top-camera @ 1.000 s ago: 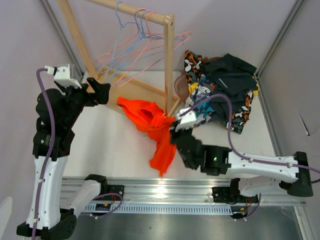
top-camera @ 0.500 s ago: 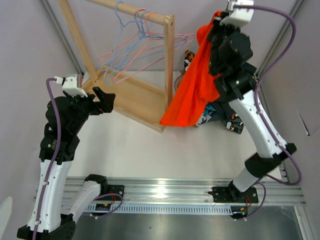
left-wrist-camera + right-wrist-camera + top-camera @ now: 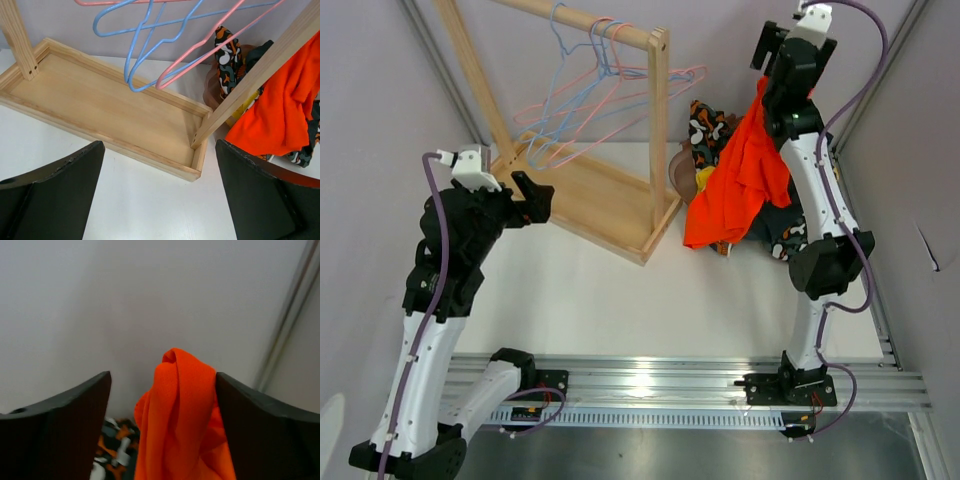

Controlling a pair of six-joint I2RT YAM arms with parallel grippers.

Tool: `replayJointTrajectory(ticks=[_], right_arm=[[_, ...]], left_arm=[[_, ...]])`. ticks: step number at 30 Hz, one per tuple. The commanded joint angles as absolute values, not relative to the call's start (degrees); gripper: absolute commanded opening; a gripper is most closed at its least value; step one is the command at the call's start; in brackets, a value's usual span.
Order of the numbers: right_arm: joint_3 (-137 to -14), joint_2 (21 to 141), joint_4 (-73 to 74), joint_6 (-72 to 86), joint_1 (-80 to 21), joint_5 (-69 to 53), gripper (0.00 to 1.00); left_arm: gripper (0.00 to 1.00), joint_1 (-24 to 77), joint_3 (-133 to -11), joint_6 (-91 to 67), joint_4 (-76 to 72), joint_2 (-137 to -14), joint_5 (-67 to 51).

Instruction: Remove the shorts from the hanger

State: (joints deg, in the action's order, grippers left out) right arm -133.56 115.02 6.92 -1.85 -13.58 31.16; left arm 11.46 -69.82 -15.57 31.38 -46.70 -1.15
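Note:
My right gripper (image 3: 764,72) is raised high at the back right, jaws wide apart. The bright orange shorts (image 3: 735,180) hang from it, bunched between the fingers and against the right finger in the right wrist view (image 3: 182,410). They dangle over the pile of other shorts: camouflage print (image 3: 705,125), yellow (image 3: 703,178), teal-orange-black print (image 3: 785,238); the black pair is mostly hidden. My left gripper (image 3: 535,195) is open and empty, low over the white table (image 3: 150,210) in front of the wooden rack's base (image 3: 100,105).
The wooden rack (image 3: 605,200) stands at the back left with several empty pink and blue wire hangers (image 3: 590,100) on its rail. An upright post (image 3: 260,70) stands between my left gripper and the pile. Walls close in at both sides.
My right arm swung the orange shorts from the table front up and back, then right, over the pile. The left gripper shifted slightly right.

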Motion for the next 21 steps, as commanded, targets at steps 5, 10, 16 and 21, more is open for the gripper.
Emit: replayJointTrajectory(ticks=[5, 10, 16, 21], right_arm=[[-113.24, 103.65, 15.29, 11.5, -12.91, 35.86, 0.99], [-88.04, 82.22, 14.68, 13.36, -21.51, 34.12, 0.99], [-69.28, 51.63, 10.47, 12.73, -48.22, 24.54, 0.99], [-60.74, 36.24, 10.89, 17.84, -60.79, 18.36, 1.0]], left_arm=[[0.99, 11.87, -71.01, -15.73, 31.02, -47.2, 3.07], [0.99, 11.95, -73.82, -15.03, 33.04, -46.5, 5.09], [0.99, 11.95, -72.87, -15.82, 32.35, -43.16, 0.46], [0.99, 12.04, -71.28, -14.33, 28.13, -36.41, -8.35]])
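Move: The right hand is high over the far side of the basket, its fingers already well parted around the top of the orange shorts; their middle is about 22 cm below, 10 cm back and 4 cm left of it. The clothes pile lies 40 cm below the hand, 9 cm back and 2 cm right; the rack post's foot is some 26 cm left, 20 cm back and 48 cm down. From the left hand the shorts are about 21 cm ahead, 42 cm right and 13 cm lower. The right hand opens its fingers the rest of the way, leaving the orange shorts over the clothes pile, and dips nearly 20 cm with the fingers tipping down, then swings back towards its base and left, away from the pile, rising again to almost its starting height, levelling and turning counter-clockwise to end some 40 cm farther back. The left hand, fingers still wide open, barely shifts at first, then eases about 4 cm back and up. ##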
